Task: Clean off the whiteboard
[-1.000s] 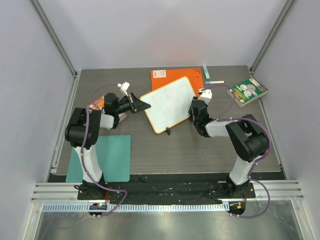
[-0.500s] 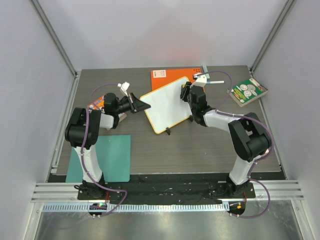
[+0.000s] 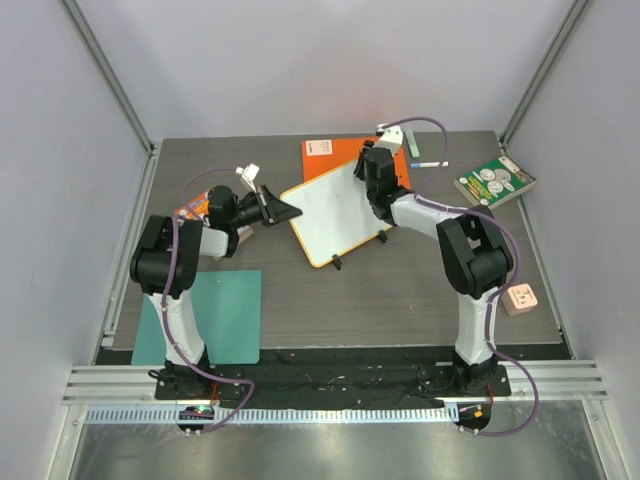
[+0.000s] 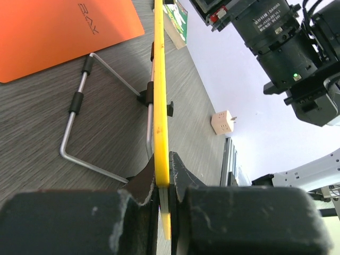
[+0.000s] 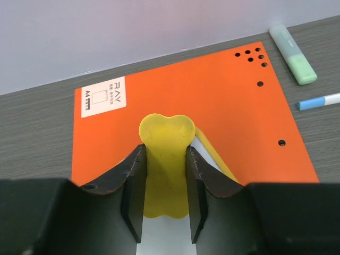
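The whiteboard (image 3: 335,212), white with a thin yellow-orange rim, stands tilted on its wire stand (image 4: 79,133) at mid table. I see no writing on it. My left gripper (image 3: 290,211) is shut on the rim at the board's left corner; the left wrist view shows the yellow rim (image 4: 159,79) edge-on, pinched in the left gripper (image 4: 163,175). My right gripper (image 3: 365,166) is at the board's far corner, shut on a yellow eraser (image 5: 164,130). In the right wrist view the right gripper (image 5: 165,153) holds the eraser over the white board face (image 5: 164,234).
A flat orange book (image 3: 350,150) lies behind the board. A green highlighter (image 5: 292,56) and a blue marker (image 5: 319,101) lie to its right. A green book (image 3: 494,183) is at far right, a white plug adapter (image 3: 520,298) near right, and a teal mat (image 3: 215,310) near left.
My right gripper has swept with the eraser from the board's right edge up to its far corner. The left gripper and the board have stayed put.
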Motion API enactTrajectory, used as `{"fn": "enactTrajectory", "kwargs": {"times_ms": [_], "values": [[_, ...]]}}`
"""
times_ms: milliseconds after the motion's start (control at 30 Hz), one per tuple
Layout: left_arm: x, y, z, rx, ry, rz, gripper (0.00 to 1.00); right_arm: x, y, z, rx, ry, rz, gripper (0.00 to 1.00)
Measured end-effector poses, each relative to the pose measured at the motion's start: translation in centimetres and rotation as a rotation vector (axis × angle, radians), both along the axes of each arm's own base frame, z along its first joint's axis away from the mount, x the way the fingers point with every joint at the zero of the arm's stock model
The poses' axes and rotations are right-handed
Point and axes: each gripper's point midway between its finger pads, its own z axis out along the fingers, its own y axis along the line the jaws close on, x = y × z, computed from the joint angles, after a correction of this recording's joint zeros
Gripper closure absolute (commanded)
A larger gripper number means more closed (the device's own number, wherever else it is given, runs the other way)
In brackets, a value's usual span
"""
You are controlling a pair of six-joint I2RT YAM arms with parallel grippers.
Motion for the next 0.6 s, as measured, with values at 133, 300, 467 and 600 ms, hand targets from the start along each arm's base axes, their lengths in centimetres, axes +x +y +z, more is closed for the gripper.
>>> {"fn": "enactTrajectory", "kwargs": {"times_ms": [133, 300, 467, 600], "values": [[0.0, 0.0, 0.0, 0.001, -0.001, 0.0, 1.0, 0.1, -2.0, -0.5, 0.022, 0.016, -0.052, 0.99], [0.0, 0.0, 0.0, 0.003, -0.006, -0.001, 1.0, -1.2, -5.4, -2.3, 0.002, 0.068, -0.119, 0.99], [0.0, 0.0, 0.0, 0.006, -0.013, -0.002, 1.0, -3.7, -6.7, -3.4, -0.008, 0.116, -0.107, 0.99], [0.0, 0.0, -0.1, 0.011, -0.024, -0.004, 1.0, -7.2, -7.0, -2.2, 0.017, 0.137, -0.079, 0.98]]}}
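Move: The right hand, holding the yellow bone-shaped eraser against the whiteboard by its upper right corner, has the board's lower right corner about 10 cm back, 10 cm to its right and 10 cm below. The board's middle is some 9 cm back, 4 cm left and 6 cm down. On the table 16 cm below lie the orange folder, 6 cm ahead and 2 left, and the marker, 6 cm ahead and 20 right. From the left hand, that lower corner is 26 cm right, 1 cm ahead and 9 cm down. Keeping its grip on the yellow eraser, the right hand sweeps about 6.5 cm to the right and a little down from the whiteboard's upper right corner to its right-hand edge, then draws back some 5 cm towards the robot, rising slightly at the last, so that the eraser comes off the face while the fingers tip down a little. The left hand stays still and keeps pinching the board's upper left corner to steady it. ##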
